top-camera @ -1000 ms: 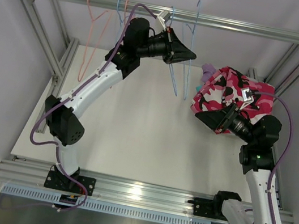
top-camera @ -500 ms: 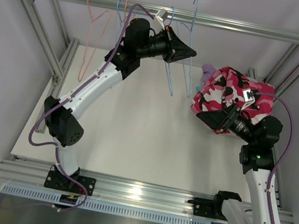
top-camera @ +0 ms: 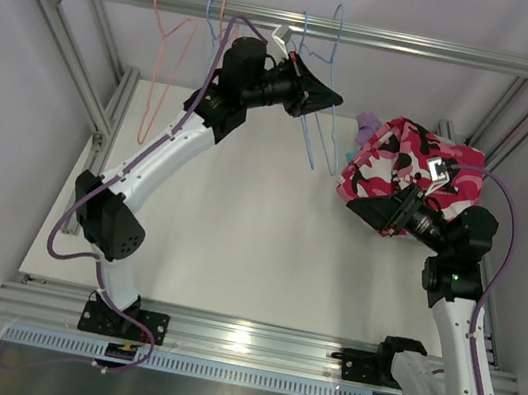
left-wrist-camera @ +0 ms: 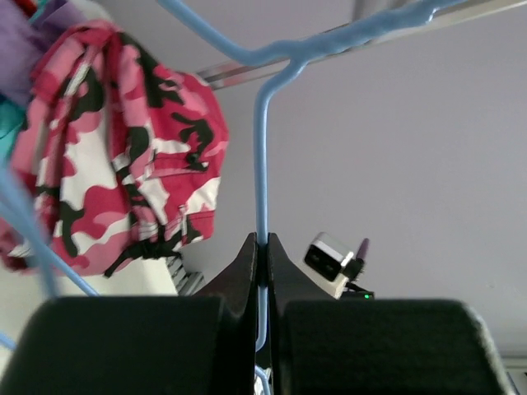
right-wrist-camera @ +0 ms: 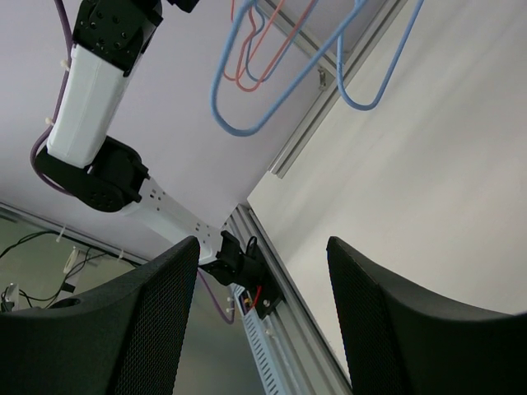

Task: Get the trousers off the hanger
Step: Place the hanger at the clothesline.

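Note:
My left gripper (top-camera: 336,96) is shut on the wire of a bare blue hanger (top-camera: 325,117), high up just below the rail (top-camera: 421,46). In the left wrist view the jaws (left-wrist-camera: 262,239) pinch the hanger's straight wire (left-wrist-camera: 262,164). The pink camouflage trousers (top-camera: 407,159) lie on top of a heap at the back right, with lilac cloth (top-camera: 367,123) and teal cloth (top-camera: 350,157) showing at its left edge. The heap also shows in the left wrist view (left-wrist-camera: 123,156). My right gripper (top-camera: 357,205) is open and empty, just in front of the heap (right-wrist-camera: 263,244).
A pink hanger (top-camera: 167,50) and a blue hanger (top-camera: 211,29) hang bare on the rail's left part. Another blue hanger (top-camera: 302,123) hangs beside the held one. Frame posts stand at both sides of the white table (top-camera: 239,224).
The held blue hanger and my left gripper have shifted a little to the left, and the hook has dropped slightly. The right arm has barely moved.

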Controlling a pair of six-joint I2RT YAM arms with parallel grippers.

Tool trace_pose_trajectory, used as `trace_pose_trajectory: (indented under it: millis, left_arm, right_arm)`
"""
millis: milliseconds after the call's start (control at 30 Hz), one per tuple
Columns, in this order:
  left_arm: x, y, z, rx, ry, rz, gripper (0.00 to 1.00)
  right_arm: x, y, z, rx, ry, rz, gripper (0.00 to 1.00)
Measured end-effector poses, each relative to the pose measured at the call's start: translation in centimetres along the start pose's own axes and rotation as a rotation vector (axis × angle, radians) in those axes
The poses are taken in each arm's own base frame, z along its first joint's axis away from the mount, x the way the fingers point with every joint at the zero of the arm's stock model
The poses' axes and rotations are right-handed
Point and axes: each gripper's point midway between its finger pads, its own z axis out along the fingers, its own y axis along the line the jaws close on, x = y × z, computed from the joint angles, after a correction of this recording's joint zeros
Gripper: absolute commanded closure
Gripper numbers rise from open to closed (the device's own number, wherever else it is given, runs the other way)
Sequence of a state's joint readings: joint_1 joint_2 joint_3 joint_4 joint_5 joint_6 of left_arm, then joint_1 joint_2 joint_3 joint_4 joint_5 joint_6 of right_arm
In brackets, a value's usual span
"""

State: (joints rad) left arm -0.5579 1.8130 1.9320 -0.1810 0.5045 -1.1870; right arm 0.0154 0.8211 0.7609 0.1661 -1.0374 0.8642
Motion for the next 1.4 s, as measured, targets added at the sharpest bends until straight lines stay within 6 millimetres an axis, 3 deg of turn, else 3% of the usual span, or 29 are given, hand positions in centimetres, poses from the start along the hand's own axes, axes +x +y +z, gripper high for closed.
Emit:
trace_pose_trajectory:
  millis: [167,467,633,800,967,1067,1233,1400]
  left_arm:
    - [0.7,3.1,0.5,-0.072,0.008,-0.064,0.99]
    - [0.5,3.1,0.5,-0.065,-0.001,-0.061,0.98]
    - [0.7,4.1,0.8,-0.072,0.001,-0.071,0.73]
    - [2.2,7.9,0.9,-0.146,0.028,-0.123,0.50]
    - [3.6,9.8,0.0,-0.203,0.046,-0.152,0.38]
    - [4.5,8.7,-1.2,-0.197,0.050,-0.146,0.33]
    - [6.8,4.4,-4.4,-0.138,0.051,-0.091,0.28]
    - [10.4,0.8,-8.5,-0.083,0.059,-0.012,0.22]
  right_arm:
    - [0.3,-0.3,0.0,0.003,0.003,0.007,0.33]
    - [0.2,-0.7,-0.2,0.013,-0.005,0.008,0.33]
    - [-0.1,-1.0,-0.3,0.023,-0.016,0.005,0.32]
    - [-0.1,-1.2,-0.3,0.026,-0.015,0.004,0.31]
    - [-0.1,-1.2,-0.3,0.027,-0.014,0.007,0.31]
    - [-0.1,-1.2,-0.3,0.028,-0.014,0.008,0.31]
    - [0.1,-1.2,-0.4,0.033,-0.013,0.015,0.30]
    - [0.3,-1.3,-0.5,0.043,-0.011,0.013,0.29]
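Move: The left gripper pinches the near shoulder of a blue hanger, hook raised at the clothesline; the spot on the clothesline for that hook lies about 10 cm ahead, 3 cm left and 7 cm above. The other blue hanger hangs some 6 cm left, 8 cm ahead and 5 cm lower. The camouflage trousers lie roughly 25 cm right, 9 cm ahead and 28 cm below. From the right hand that spot is about 25 cm ahead, 11 cm left, 16 cm above. Lower the left gripper about 3 cm with the blue hanger still pinched, to set its hook on the clothesline, and pause. Then open the fingers wide while sinking further, tipping the fingers a little, and let go of the shoulder. Draw back some 12 cm towards the base, slightly left and rising again, levelling the wrist, clear of the hanger. ##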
